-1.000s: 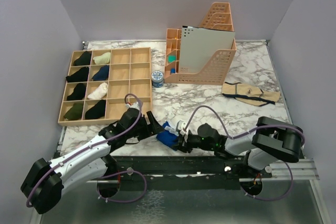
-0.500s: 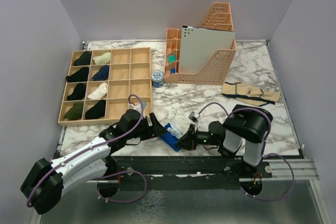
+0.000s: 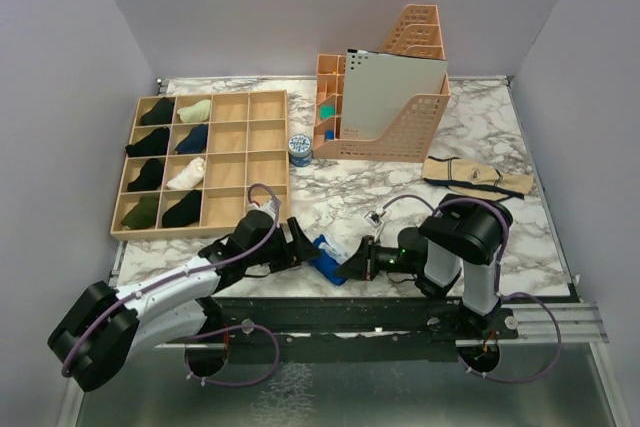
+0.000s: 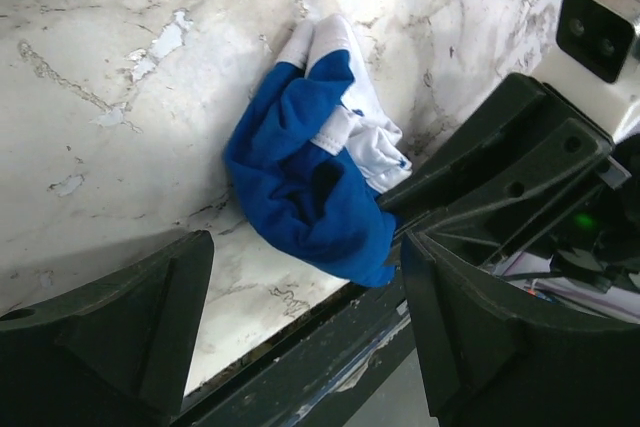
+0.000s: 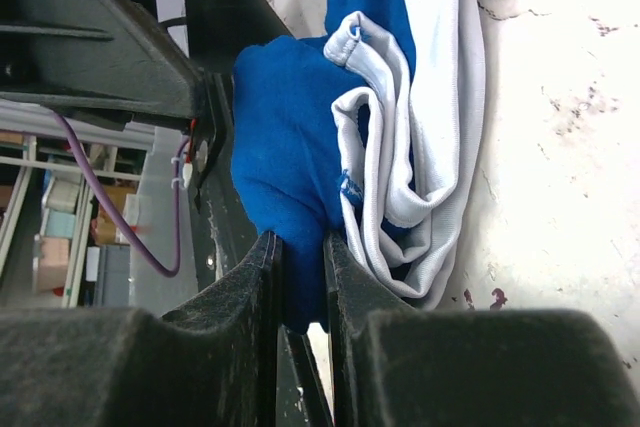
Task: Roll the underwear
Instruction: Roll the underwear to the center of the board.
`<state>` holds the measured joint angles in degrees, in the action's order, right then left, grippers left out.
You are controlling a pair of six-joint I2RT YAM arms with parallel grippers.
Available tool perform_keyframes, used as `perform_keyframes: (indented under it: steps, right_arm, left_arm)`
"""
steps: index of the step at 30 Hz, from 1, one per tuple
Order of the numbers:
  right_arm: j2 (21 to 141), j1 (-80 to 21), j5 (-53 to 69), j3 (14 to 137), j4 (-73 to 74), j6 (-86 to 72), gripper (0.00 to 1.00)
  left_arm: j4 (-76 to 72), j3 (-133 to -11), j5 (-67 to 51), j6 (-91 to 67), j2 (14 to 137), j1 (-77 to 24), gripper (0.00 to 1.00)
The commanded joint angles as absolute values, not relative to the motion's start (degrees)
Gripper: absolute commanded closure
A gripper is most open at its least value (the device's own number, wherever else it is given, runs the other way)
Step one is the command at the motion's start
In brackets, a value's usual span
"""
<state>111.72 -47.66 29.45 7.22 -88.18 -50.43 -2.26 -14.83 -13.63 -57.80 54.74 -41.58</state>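
Note:
The underwear is a crumpled blue and white bundle lying at the table's near edge. In the left wrist view the underwear lies just ahead of my left gripper, whose dark fingers stand wide open on either side of its near end, holding nothing. My right gripper is shut on a blue fold of the underwear, with the white waistband bunched to the right of the pads. From above, the left gripper and right gripper meet at the bundle from opposite sides.
A wooden divided tray with several rolled dark and pale items sits at the back left. Peach file holders and a small blue tin stand behind. A beige garment lies at the right. The table's front edge runs right under the bundle.
The right arm has folded up from a low stretched pose, its gripper staying at the underwear and closing a little tighter. The left gripper has opened slightly wider.

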Motion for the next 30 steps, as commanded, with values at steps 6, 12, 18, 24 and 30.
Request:
perform_keyframes:
  steps: [6, 12, 18, 24, 30]
  right_arm:
    - [114.4, -47.0, 26.0, 4.3, -100.1, -48.1, 0.88]
    - [112.5, -47.0, 26.2, 3.3, -100.2, -45.5, 0.73]
    - [99.9, -47.0, 30.4, 2.3, -91.8, -35.7, 0.4]
    - [72.2, -47.8, 21.0, 10.2, -44.7, -16.9, 0.32]
    - [61.4, -55.3, 5.7, 19.0, -16.8, -1.8, 0.36]
  left_arm:
    - [-5.2, -18.5, -8.8, -64.2, 66.7, -43.2, 0.35]
    - [-2.3, -22.4, -7.3, -62.9, 74.7, -44.5, 0.79]
    - [0.5, -24.5, -6.4, -62.7, 75.5, -44.6, 0.95]
    - [5.7, -28.1, -5.8, -61.8, 74.9, -44.6, 0.97]
    - [8.2, -31.0, -6.5, -62.4, 76.0, -44.7, 1.0]
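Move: The half-rolled underwear lies low between my two grippers: its middle is about 5 cm to the right of my open left hand, level with it fore and aft, and some 4 cm below. My right hand still pinches its near right end, the middle lying about 2 cm farther out and 2 cm left, at roughly the same height. From my left hand the jar stands about 26 cm out and 3 cm left, the sock tray's middle some 23 cm out and 26 cm left, both roughly 2 cm lower. I dip my left hand about 3 cm, easing forward and right onto the underwear's left end, and pinch it while my right hand keeps its grip. Once the left fingers have closed, I open the right ones, let go, and lift that hand some 12 cm up and then also forward, its wrist rolling about 40 degrees; the left keeps its pinch. ##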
